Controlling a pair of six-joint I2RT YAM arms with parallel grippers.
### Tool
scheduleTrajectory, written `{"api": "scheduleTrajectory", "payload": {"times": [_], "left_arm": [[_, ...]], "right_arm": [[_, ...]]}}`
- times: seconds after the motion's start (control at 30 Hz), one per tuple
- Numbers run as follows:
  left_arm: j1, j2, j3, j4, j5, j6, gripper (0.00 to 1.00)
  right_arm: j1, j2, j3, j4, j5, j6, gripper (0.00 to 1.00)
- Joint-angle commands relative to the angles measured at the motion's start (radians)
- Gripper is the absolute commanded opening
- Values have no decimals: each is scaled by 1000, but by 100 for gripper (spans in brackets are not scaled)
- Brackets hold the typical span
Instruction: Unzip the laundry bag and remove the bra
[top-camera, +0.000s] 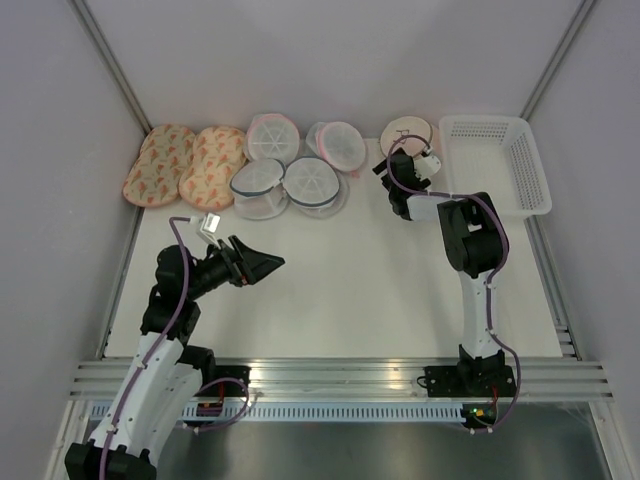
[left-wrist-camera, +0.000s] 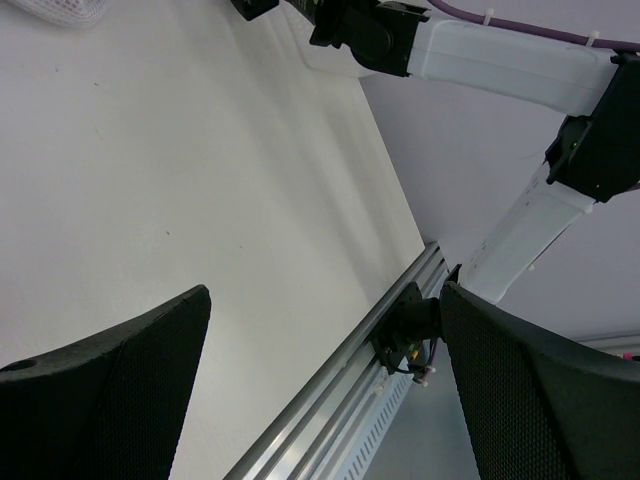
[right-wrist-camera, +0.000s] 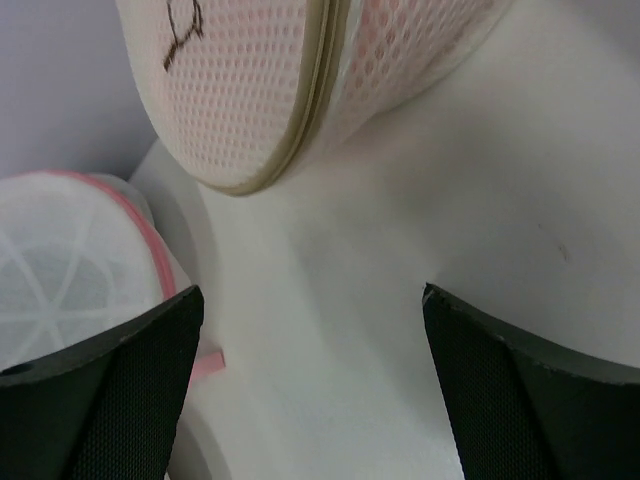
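Note:
The laundry bag (top-camera: 407, 133) is a round peach-beige mesh pouch with a black scribble, lying at the back of the table beside the basket. In the right wrist view it (right-wrist-camera: 255, 90) fills the top, its zip seam shut, with pink fabric showing through the mesh; the bra itself is hidden inside. My right gripper (top-camera: 392, 160) is open and empty just in front of the bag (right-wrist-camera: 312, 330). My left gripper (top-camera: 268, 263) is open and empty over the table's left middle, far from the bag (left-wrist-camera: 325, 330).
A white plastic basket (top-camera: 497, 165) stands at the back right. White mesh pouches with pink rims (top-camera: 338, 146) and grey-blue rims (top-camera: 285, 185) lie left of the bag. Two orange-patterned pouches (top-camera: 185, 165) lie at the back left. A pink-rimmed pouch (right-wrist-camera: 70, 270) is close to my right gripper.

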Motion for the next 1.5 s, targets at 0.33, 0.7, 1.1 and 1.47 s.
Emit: {"api": "scheduleTrajectory", "payload": {"times": [0.33, 0.7, 1.1, 1.47], "left_arm": [[-5, -46, 4, -56, 21, 42, 99], [-5, -54, 28, -109, 20, 65, 100], [-5, -66, 27, -114, 17, 70, 100], [-5, -78, 10, -97, 17, 78, 100]], "right_arm": [[-58, 28, 1, 226, -42, 151, 94], [-84, 149, 167, 187, -94, 185, 41], [-86, -102, -112, 289, -249, 61, 0], [-85, -593, -430, -428, -627, -223, 1]]}}
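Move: The laundry bag with the brown zip rim stands just ahead of the open right hand, its middle about 9 cm farther out, 2 cm to the right and roughly level. The pink-rimmed bag lies about 13 cm to the left of the hand and 6 cm ahead; the white basket's middle is some 22 cm to its right and 1 cm ahead. From the waiting left hand, the zip-rimmed bag is about 45 cm ahead, 27 cm to the right and 17 cm lower. The right hand first eases forward, up and a couple of centimetres to the right, rolling its left side up and tipping its fingers up a little, then pushes on to about 5 cm forward in all while the fingers close and pinch the near part of the laundry bag's zip rim. Keeping that pinch, it speeds up as it draws the bag back towards the robot by some 16 cm, rising about 5 cm and drifting slightly left, and the wrist swings counter-clockwise and tips back down. ##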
